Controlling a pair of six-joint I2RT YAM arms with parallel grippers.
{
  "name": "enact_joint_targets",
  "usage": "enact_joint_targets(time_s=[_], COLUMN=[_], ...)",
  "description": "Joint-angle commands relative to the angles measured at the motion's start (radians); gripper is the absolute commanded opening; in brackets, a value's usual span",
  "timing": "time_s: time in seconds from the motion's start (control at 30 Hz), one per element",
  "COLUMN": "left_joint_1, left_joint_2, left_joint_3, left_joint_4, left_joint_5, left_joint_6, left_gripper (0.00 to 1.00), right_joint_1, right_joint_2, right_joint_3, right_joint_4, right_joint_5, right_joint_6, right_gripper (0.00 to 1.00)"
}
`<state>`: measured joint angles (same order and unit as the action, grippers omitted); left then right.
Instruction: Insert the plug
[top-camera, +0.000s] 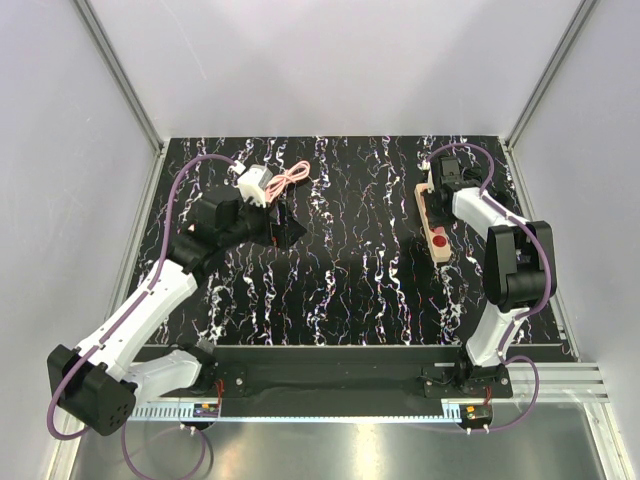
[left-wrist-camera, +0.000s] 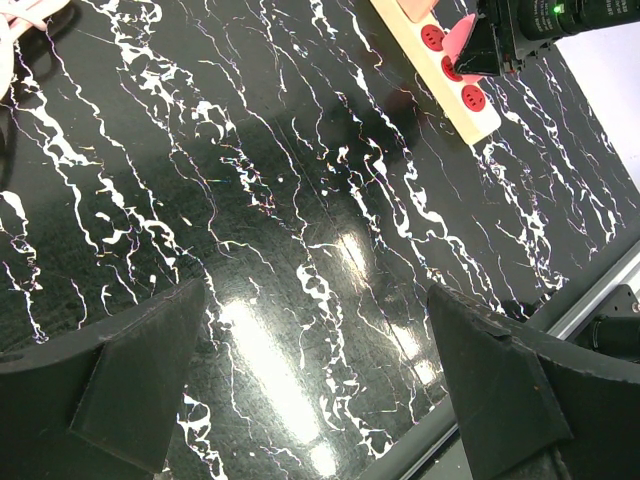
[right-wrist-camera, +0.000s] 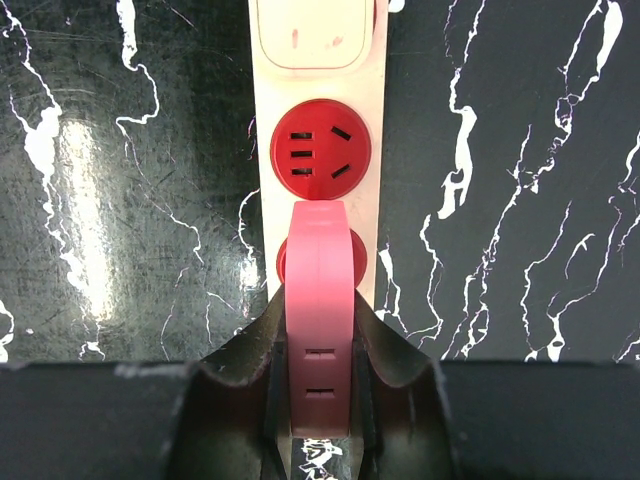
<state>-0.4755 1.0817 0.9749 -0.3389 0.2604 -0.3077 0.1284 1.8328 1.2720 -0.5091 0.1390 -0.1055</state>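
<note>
The plug (right-wrist-camera: 320, 270), a salmon-pink rounded block, is clamped between the fingers of my right gripper (right-wrist-camera: 320, 325), which is shut on it. It hangs over the cream power strip (right-wrist-camera: 320, 100), covering most of one red socket (right-wrist-camera: 361, 256). Another red socket (right-wrist-camera: 320, 148) lies uncovered just beyond the plug's tip. From above, my right gripper (top-camera: 443, 182) sits over the far part of the power strip (top-camera: 437, 222) and hides most of the plug. My left gripper (left-wrist-camera: 320, 390) is open over bare tabletop with nothing between its fingers. That view also shows the plug (left-wrist-camera: 458, 40) far off.
A coiled pink cable (top-camera: 291, 177) lies at the back left, just beyond my left gripper (top-camera: 287, 228). The strip has a pale salmon block on its far part. Walls enclose the black marbled table (top-camera: 350, 280).
</note>
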Motion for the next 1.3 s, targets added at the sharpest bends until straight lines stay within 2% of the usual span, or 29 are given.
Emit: enact_joint_targets(time_s=[0.0,0.47,0.6,0.73,0.83,1.0,1.27], left_joint_1=[0.008,0.017,0.017,0.017,0.017,0.017,0.018], left_joint_2=[-0.019,-0.020,-0.020,-0.022,-0.022,-0.023,-0.025], left_joint_3=[0.011,0.008,0.007,0.005,0.007,0.007,0.004], left_joint_4=[0.055,0.061,0.061,0.061,0.061,0.061,0.061], left_joint_5=[0.026,0.033,0.031,0.031,0.028,0.026,0.025], left_joint_6=[-0.005,-0.010,-0.007,-0.007,-0.005,-0.002,-0.002], left_gripper=[0.99,0.99,0.99,0.99,0.99,0.99,0.99], right_joint_1=[0.062,0.062,0.060,0.060,0.059,0.059,0.042], right_joint_2=[0.115,0.125,0.123,0.091,0.066,0.042,0.043], right_joint_3=[-0.075,-0.060,-0.051,-0.030,0.007,0.093,0.170], right_joint_4=[0.041,-0.011,-0.014,-0.020,-0.032,-0.078,-0.164], right_joint_5=[-0.191,-0.197,-0.177,-0.151,-0.150,-0.144,-0.041], right_joint_6=[0.087,0.081,0.079,0.064,0.052,0.041,0.024], right_gripper=[0.00,0.00,0.16,0.39,0.49,0.51,0.50])
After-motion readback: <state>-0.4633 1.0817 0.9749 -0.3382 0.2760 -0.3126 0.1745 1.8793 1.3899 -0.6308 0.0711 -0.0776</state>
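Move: The plug is in the right fingers, over the power strip's second socket from the near end, which lies about 3 cm below this hand and 1 cm ahead. From the same hand, the nearest socket is about 3 cm back and 1 cm to the right, a bare socket 5 cm ahead and 1 cm left, and the cream adapter 8 cm ahead and 2 cm left. From the idle left hand, the plug's socket lies roughly 33 cm right, 9 cm ahead and 21 cm below. The right hand, its grip still shut on the plug over the socket, eases about half a centimetre down and to the left and holds there, the fingers pointing steeply down and forward. Then the fingers open to about twice their gap while the hand slides some 3 cm further left and rises a bit over 1 cm in the latter part, tilting only about 5 degrees, with the right-hand finger alongside the plug and both fingertips still straddling it. ##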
